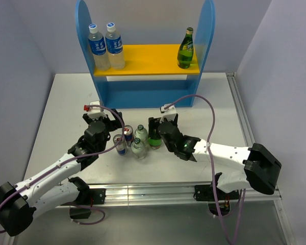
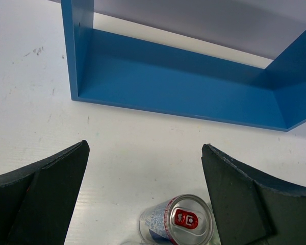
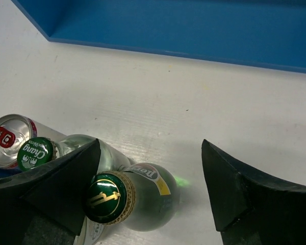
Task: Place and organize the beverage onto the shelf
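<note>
The blue shelf [image 1: 145, 92] stands at the back with one green bottle [image 1: 185, 48] on the right of its yellow board. On the table stand two cans [image 1: 124, 139], two small clear bottles [image 1: 139, 141] and a second green bottle [image 1: 154, 138]. My left gripper [image 1: 117, 124] is open and empty, just left of the cans. In the left wrist view [image 2: 145, 153] a can [image 2: 181, 224] stands near the right finger. My right gripper [image 1: 162, 122] is open. In the right wrist view [image 3: 150, 148] the green bottle [image 3: 143, 196] stands between the fingers, against the left one.
Two taller clear bottles with blue labels [image 1: 106, 46] stand at the left of the yellow board. The shelf's lower bay [image 2: 183, 81] lies open ahead of both grippers. A clear bottle with a green cap [image 3: 35, 152] and a can [image 3: 5, 140] crowd the green bottle's left side.
</note>
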Controlling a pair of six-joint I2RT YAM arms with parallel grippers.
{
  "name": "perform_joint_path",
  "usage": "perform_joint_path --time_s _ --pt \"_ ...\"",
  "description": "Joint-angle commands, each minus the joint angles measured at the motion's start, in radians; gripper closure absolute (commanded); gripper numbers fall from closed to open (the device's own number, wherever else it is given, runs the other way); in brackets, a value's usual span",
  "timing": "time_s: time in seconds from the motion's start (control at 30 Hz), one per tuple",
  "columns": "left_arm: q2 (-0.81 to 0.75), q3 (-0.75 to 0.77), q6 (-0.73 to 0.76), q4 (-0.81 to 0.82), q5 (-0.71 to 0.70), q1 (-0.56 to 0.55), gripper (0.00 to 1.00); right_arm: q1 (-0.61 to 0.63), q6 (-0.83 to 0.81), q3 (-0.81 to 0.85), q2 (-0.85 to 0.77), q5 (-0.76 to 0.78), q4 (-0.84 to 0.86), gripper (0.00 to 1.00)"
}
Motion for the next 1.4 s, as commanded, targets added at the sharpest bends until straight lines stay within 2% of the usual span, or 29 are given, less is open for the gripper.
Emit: perform_joint_path --time_s 0.0,0.07,0.1,0.23,0.27,0.3,0.37,0.4,0.43,0.63,0.8,0.93,1.1,1.37 --pt "0.002 0.029 -0.007 0.007 -0.010 0.002 0.01 0.005 0.036 0.042 0.023 0.012 0.063 0.15" --pt "0.001 0.029 -0.007 0.009 -0.009 0.000 0.01 0.005 0.035 0.038 0.033 0.018 0.073 0.19" --pt "0.001 0.027 -0.009 0.009 -0.008 0.002 0.01 0.005 0.035 0.035 0.036 0.020 0.075 0.28" --pt "-0.001 0.030 -0.010 0.004 -0.008 0.002 0.01 0.005 0.029 0.042 0.060 0.040 0.066 0.45" --pt "-0.002 0.032 -0.009 0.003 -0.010 0.000 0.01 0.005 0.029 0.044 0.066 0.037 0.066 0.52" --pt "-0.002 0.032 -0.009 0.001 -0.010 0.002 0.01 0.005 0.026 0.045 0.068 0.037 0.066 0.66" --pt "-0.007 0.032 -0.009 0.001 -0.010 0.000 0.01 0.005 0.026 0.056 0.074 0.044 0.058 0.83" --pt "-0.010 0.030 -0.009 0.000 -0.009 0.002 0.01 0.005 0.024 0.062 0.074 0.049 0.055 0.97" --pt "-0.011 0.029 -0.009 0.003 -0.008 0.000 0.01 0.005 0.018 0.068 0.073 0.052 0.052 1.00" --pt "-0.010 0.032 -0.009 -0.002 -0.007 0.002 0.01 0.005 -0.082 0.182 0.001 0.090 0.001 1.00" --pt "-0.013 0.033 -0.009 -0.003 -0.005 0.000 0.01 -0.003 -0.184 0.386 -0.012 0.110 -0.022 1.00" --pt "-0.019 0.032 -0.007 -0.003 -0.005 0.002 0.01 -0.031 -0.304 0.550 0.037 0.115 0.003 1.00" --pt "-0.019 0.030 -0.006 -0.005 -0.005 0.002 0.01 -0.115 -0.364 0.844 0.146 0.062 -0.017 1.00" --pt "-0.021 0.030 -0.004 -0.006 -0.012 0.000 0.01 -0.267 -0.415 1.467 0.462 -0.047 -0.213 1.00"
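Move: The standing green bottle is already between the right hand's open fingers, its middle about 2 cm ahead, 2 cm left and 5 cm lower, nearer the left finger. To the left of it, one clear bottle stands some 7 cm off and level, another 8 cm off and 6 cm nearer the base, and the nearer can 13 cm off and level. The yellow shelf's middle is roughly 24 cm ahead, 2 cm left and 13 cm above that hand. From the left hand the green bottle lies about level ahead, 23 cm right and 10 cm lower. The right hand barely shifts, about 1 cm forward and left, while its fingers close from wide open and pinch the green bottle's upper part below the cap; they then keep that hold. After a short pause it lifts the bottle clear of the table, slowly then fast, about 35 cm up and then also some 13 cm forward towards the yellow shelf, the fingers tipping up by nearly 30 degrees and the wrist turning slightly clockwise. ##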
